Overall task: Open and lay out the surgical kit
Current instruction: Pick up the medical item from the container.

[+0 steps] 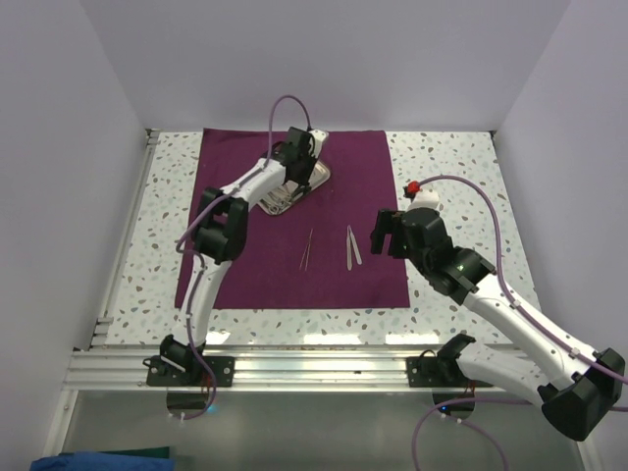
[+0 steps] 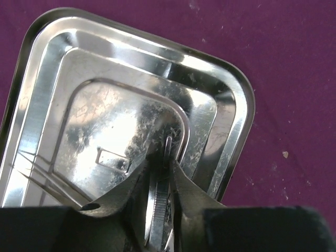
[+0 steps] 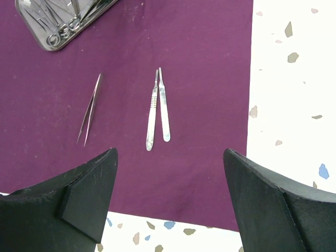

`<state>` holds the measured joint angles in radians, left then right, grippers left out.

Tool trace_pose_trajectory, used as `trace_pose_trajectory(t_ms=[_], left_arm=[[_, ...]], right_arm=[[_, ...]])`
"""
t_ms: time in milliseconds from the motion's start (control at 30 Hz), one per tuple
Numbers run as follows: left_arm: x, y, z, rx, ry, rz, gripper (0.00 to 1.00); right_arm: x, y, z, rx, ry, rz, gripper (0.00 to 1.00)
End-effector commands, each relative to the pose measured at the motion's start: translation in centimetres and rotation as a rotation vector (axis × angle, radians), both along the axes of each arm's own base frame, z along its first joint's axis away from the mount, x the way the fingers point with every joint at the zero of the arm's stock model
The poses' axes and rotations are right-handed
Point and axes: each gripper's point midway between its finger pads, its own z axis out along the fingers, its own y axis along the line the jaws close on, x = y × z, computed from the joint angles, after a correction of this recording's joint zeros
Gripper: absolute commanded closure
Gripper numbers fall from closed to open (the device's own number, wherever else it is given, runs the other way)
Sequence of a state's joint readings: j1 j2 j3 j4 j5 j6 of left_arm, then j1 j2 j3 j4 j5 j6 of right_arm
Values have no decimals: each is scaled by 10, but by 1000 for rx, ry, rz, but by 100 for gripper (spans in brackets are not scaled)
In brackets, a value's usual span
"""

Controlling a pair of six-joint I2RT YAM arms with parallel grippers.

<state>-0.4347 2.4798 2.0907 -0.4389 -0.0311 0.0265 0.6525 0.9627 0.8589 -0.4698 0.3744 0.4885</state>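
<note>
The maroon cloth [image 1: 368, 177] lies spread flat on the table. The steel tray [image 1: 322, 176] sits on its far middle part. My left gripper [image 1: 299, 162] is down in the tray [image 2: 231, 89] and closing [image 2: 167, 155] on a thin silver instrument with a ridged handle [image 2: 159, 207]. Tweezers [image 1: 307, 248] and two flat silver handles [image 1: 352, 245] lie side by side on the cloth. My right gripper [image 1: 392, 234] hovers open and empty [image 3: 169, 152] above the cloth's near right part [image 3: 210, 79]. Its view shows the tweezers [image 3: 90, 107], the handles [image 3: 158, 107] and ring-handled instruments [image 3: 59, 35] in the tray.
The speckled terrazzo table [image 1: 451, 167] shows around the cloth. White walls close in the left, far and right sides. An aluminium rail [image 1: 314, 365] runs along the near edge, with both arm bases on it.
</note>
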Motion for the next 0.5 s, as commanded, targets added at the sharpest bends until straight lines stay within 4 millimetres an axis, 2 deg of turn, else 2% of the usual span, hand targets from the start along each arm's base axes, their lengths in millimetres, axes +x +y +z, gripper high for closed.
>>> trace_pose_trajectory(t_ms=[0,133,267,367,467], left_arm=[[-32,31,-79,94,224,15,77],[-28,34,-82,73,233,34,90],[-23,38,-76,64,221,46,97],[-18,38,-65,61,198,51,100],[-8,38,-45,56,144,70,100]], right_arm=[[3,2,3,6,-15,4,15],[3,2,2,2,-14,4,15],[4,2,1,3,-13,4,14],[4,2,1,-1,-11,3,14],[4,3,1,2,-13,6,14]])
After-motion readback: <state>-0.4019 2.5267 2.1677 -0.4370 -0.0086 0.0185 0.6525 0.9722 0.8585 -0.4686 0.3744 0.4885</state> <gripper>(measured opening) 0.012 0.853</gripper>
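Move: The slim steel instrument in the tray runs between the left hand's part-closed fingers, its tip ahead of them; its middle is about 2 cm back, 1 cm left and 1 cm below. Thin-pointed tweezers lie some 6 cm to the left and 1 cm ahead, and the tray's middle about 3 cm left and 1 cm ahead. From the idle right hand the instrument is some 27 cm ahead, 21 cm left and 18 cm below. The slim instrument is pinched between the left fingertips, which finish closing from about a quarter open to shut. Meanwhile the left hand slides about 2 cm forward inside the tray, easing slightly left towards the end, its height and tilt nearly unchanged. ##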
